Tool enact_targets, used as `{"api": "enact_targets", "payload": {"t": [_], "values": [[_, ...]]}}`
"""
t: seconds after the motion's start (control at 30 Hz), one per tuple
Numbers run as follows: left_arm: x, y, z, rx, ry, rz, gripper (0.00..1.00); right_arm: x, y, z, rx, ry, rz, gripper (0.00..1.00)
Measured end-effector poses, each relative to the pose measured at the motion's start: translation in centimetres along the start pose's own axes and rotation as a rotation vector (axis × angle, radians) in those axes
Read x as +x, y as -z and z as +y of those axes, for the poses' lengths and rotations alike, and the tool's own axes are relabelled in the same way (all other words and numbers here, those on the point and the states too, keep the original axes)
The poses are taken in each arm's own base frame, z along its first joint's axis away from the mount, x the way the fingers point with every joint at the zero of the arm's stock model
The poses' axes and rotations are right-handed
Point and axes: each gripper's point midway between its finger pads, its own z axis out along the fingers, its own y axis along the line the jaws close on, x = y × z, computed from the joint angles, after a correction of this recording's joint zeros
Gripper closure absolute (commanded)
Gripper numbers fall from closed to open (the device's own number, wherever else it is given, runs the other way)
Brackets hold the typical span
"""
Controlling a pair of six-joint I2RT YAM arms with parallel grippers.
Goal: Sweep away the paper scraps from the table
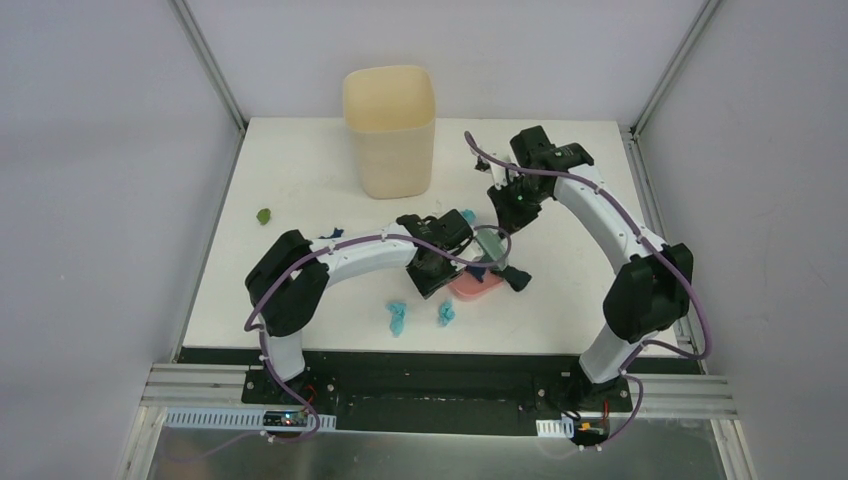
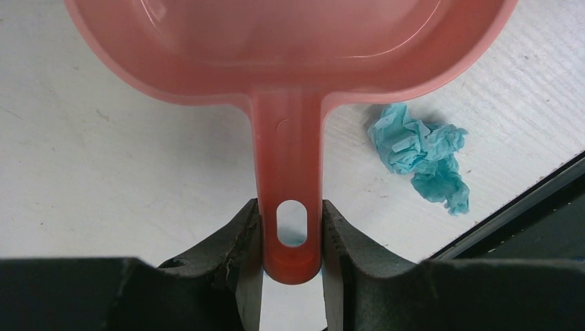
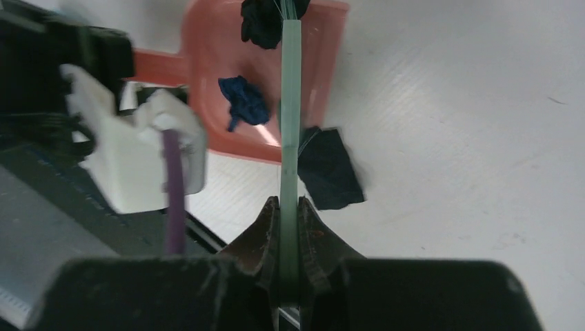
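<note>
My left gripper (image 2: 291,241) is shut on the handle of the pink dustpan (image 2: 290,55), which lies on the white table (image 1: 300,170). My right gripper (image 3: 290,221) is shut on the thin handle of the teal brush (image 3: 290,103), which reaches across the pan's mouth. A navy scrap (image 3: 245,102) and a black scrap (image 3: 261,21) lie inside the pan. Another black scrap (image 3: 330,169) sits on the table just outside its lip. Two light blue scraps (image 1: 397,317) (image 1: 445,313) lie near the front edge. A green scrap (image 1: 264,215) is at the far left.
A tall cream bin (image 1: 390,130) stands at the back centre. A small navy scrap (image 1: 330,234) lies beside the left arm's forearm. The table's dark front edge (image 2: 524,200) runs close to the nearest light blue scrap (image 2: 421,152). Grey walls close in both sides.
</note>
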Motion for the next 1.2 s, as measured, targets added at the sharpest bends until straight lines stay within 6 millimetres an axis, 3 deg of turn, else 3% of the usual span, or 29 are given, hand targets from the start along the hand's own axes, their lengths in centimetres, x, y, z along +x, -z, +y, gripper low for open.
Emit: {"api": "enact_targets", "payload": {"t": [0.17,0.27,0.43,0.73,0.97,1.07,1.2], "values": [[0.1,-0.3,0.2,-0.013,-0.001,0.009,0.96,0.3,1.0,3.0,-0.147,-0.024,-0.023,1.0],[0.1,-0.3,0.2,-0.017,-0.006,0.01,0.97,0.3,1.9,3.4,-0.164,-0.038,-0.031,1.0],[0.0,-0.3,-0.2,-0.02,-0.022,0.008,0.97,-0.2,4.6,1.0,-0.056,-0.062,-0.075,1.0],[0.7,1.1,0.6,-0.073,-0.058,0.027,0.98,2.4,9.1,-3.2,0.225,-0.135,-0.118,1.0],[0.9,3.8,0.5,-0.07,-0.097,-0.003,0.99,6.2,8.7,-6.9,0.408,-0.248,-0.033,1.0],[0.6,4.9,0.2,-0.054,-0.11,-0.039,0.99,7.8,7.7,-6.9,0.413,-0.275,0.019,1.0],[0.8,4.6,-0.3,-0.022,-0.118,-0.028,0.99,8.9,6.9,-6.3,0.394,-0.301,0.046,1.0]]}}
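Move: The right hand, brush in its grip, has the dark grey scrap about 5 cm back, 5 cm to its right and 14 cm below, just off the dustpan's open lip. Also from the right hand, the pan's middle is roughly 7 cm back and 5 cm left, and the upper light blue scrap some 9 cm ahead and 5 cm left. From the left hand, on the pan's handle, the grey scrap is about 4 cm ahead and 19 cm right. The right hand ends its sweep over the dustpan with a last 3 cm back and a little left, then lifts the brush about 5 cm, carries it some 14 cm right past the dark grey scrap and lowers it about 5 cm on that scrap's outer side, turning roughly 25 degrees clockwise with its grip kept. The left hand holds the pan low at first, then raises it by its handle some 4 cm and draws it slightly left. ##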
